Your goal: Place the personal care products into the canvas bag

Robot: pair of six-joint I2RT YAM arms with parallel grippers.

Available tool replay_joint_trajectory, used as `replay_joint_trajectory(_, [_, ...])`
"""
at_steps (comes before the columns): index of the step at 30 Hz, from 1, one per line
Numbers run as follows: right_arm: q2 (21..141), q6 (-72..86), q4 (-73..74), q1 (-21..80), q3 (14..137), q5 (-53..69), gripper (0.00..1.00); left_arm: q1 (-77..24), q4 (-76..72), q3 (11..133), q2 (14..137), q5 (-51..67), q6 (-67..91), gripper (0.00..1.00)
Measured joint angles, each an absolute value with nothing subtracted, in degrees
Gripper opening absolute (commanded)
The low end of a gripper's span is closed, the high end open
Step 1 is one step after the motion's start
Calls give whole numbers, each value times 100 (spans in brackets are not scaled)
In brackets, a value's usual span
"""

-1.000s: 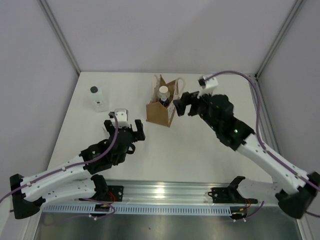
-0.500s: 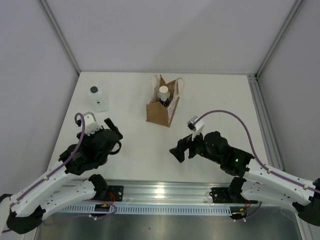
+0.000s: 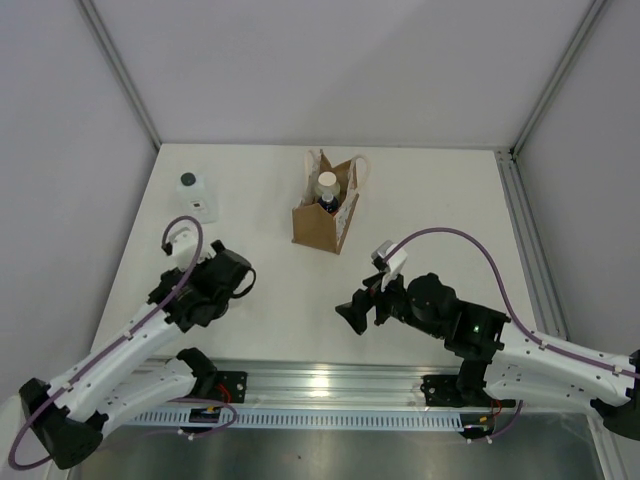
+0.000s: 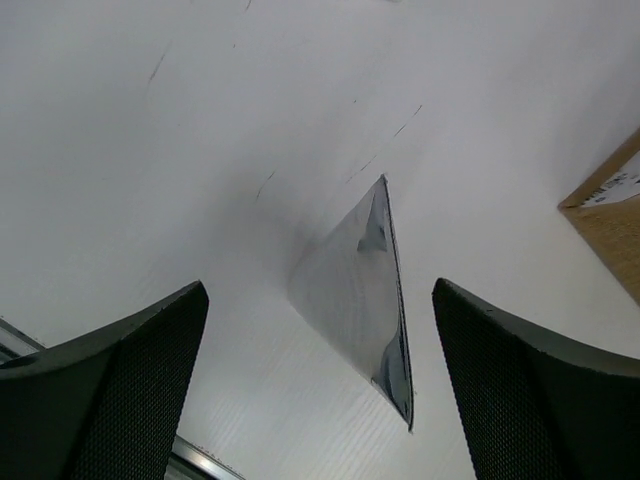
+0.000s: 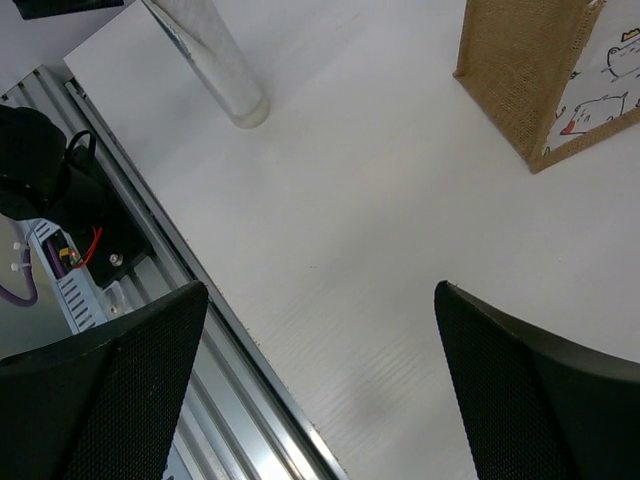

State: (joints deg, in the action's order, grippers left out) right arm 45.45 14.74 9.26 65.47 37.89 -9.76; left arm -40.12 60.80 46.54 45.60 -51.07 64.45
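The canvas bag (image 3: 318,226) stands upright at the back middle of the table. A cream-white bottle top (image 3: 327,182) shows in its mouth, with something dark blue (image 3: 326,203) just in front of it. The clear squarish bottle (image 3: 198,204) with a dark cap stands alone at the back left. My left gripper (image 3: 243,277) hangs open and empty over the table, in front of the clear bottle. My right gripper (image 3: 351,311) is open and empty, low over the table in front of the bag. The right wrist view has the bag (image 5: 520,70) at its top right; the left wrist view catches a bag corner (image 4: 612,222).
A metal rail (image 3: 330,385) runs along the near edge of the table, also seen in the right wrist view (image 5: 150,330). A white tube stands on the table ahead of the right gripper. Enclosure walls and posts close in the back and sides.
The right arm has drawn back from the bag to the near middle of the table, its jaws wider. The left arm has pulled back left and turned. The bottles and bag have not moved.
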Motion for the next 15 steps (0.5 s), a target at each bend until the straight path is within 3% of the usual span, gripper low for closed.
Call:
replay_joint_trajectory(8, [4606,1433,950,6558,3789,-1107,99,-3833,5347,4338,5369,-4834,6425,84])
replay_joint_trajectory(12, [4650,1428,954,6578,3789,-1138,99,-3780,5133,4327,5481,-4797,6399,60])
replay_joint_trajectory(15, [4661,1426,956,6602,3789,-1146,99,-3774,5041,4300,5476,-4786,6379,59])
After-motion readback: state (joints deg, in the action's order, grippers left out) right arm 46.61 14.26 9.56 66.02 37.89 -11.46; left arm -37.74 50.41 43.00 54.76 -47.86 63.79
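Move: The tube standing on the table, flat end up, is just ahead of the left hand: about 2 cm forward, 3 cm to its right, with its middle some 8 cm below. The clear bottle stands about 15 cm ahead and 4 cm left of that hand, and the canvas bag about 16 cm ahead and 28 cm to its right, both roughly 9 cm below. From the right hand the tube lies some 32 cm left, 8 cm ahead and 13 cm lower. The tube's flat upper end comes in between the left fingers as the left hand sinks about 3.5 cm, quickly at first, while also easing some 2.5 cm forward and 2 cm right. As the descent levels off, the fingers close from wide open to a little over half around the tube; a grip can't be seen yet. ##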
